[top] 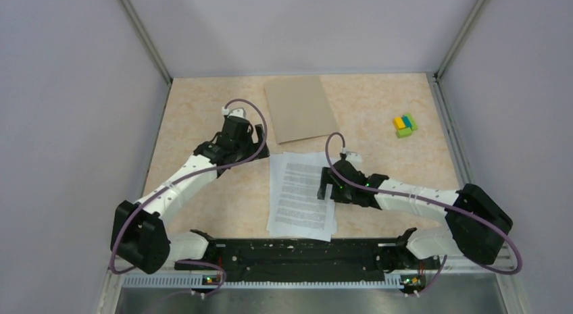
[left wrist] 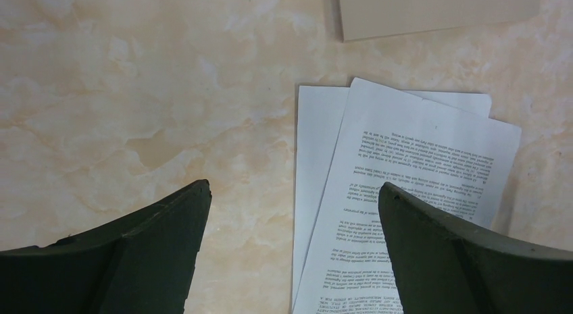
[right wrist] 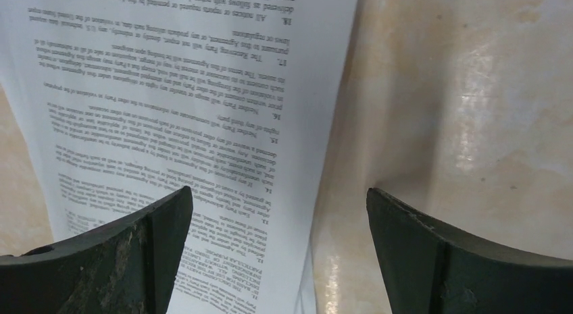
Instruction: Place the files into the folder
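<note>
The files (top: 300,194) lie as a loosely fanned stack of white printed sheets in the middle of the table, near the front. The tan folder (top: 300,108) lies shut and flat just behind them. My left gripper (top: 259,146) hovers open at the stack's far left corner; in its wrist view the files (left wrist: 405,186) sit under the right finger and the folder (left wrist: 439,10) shows at the top. My right gripper (top: 326,186) hangs open over the stack's right edge, with the files (right wrist: 189,105) under its left finger and bare table under the other.
A small yellow, blue and green block cluster (top: 405,125) sits at the back right. Grey walls enclose the beige marbled table (top: 196,111) on three sides. The arms' black base rail (top: 297,256) runs along the front edge.
</note>
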`<state>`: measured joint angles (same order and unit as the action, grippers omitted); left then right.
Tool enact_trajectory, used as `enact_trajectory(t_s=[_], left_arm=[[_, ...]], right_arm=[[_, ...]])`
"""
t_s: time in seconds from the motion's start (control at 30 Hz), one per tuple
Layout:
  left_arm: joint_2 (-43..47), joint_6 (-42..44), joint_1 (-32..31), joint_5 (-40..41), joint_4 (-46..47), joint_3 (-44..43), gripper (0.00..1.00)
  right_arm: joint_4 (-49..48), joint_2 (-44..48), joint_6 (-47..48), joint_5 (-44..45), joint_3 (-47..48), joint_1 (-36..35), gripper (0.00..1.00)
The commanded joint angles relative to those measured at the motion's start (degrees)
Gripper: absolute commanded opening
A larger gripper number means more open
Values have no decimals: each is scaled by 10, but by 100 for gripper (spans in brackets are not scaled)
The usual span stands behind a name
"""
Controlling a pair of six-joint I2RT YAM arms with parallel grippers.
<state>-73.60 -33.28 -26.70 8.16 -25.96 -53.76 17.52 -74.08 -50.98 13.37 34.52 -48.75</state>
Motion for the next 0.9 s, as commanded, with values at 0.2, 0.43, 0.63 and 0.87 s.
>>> enact_trajectory(t_s=[0.2,0.43,0.63,0.87], left_arm=[[49,3,25,-17,-30,-11,99],[70,15,41,-20,-59,-25,99],[87,26,58,-21,-81,-39,99],[103,41,76,-24,-106,-59,99]], right_arm=[[-50,-78,-49,-11,39,-53,99],[-77,-160,-55,-38,96,-73,99],[-105,-253,-61,-73,171,-88,98],[-127,-373,-79,-112,293,-120,98]])
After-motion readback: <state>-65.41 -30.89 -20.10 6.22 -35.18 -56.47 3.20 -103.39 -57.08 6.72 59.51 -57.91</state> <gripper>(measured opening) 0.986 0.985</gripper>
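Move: My right hand hovers low and open over the right side of the files: their middle lies about 9 cm to its left, roughly level with it and 2 cm below, while their right edge runs between my fingers, some 2 cm to the hand's right. From that hand the folder's middle is about 34 cm ahead and 8 cm left. From my left hand, the files' middle lies about 11 cm back, 14 cm right and 13 cm below. I sweep my right hand left, ever faster, for about 18 cm, easing a little forward late on. Its open right finger comes against the files' right edge and pushes the stack along the table; the wrist rolls some 15 degrees, left side up, and turns slightly counter-clockwise. My left hand, still open and empty, backs off left and up, about 4 cm each way. ##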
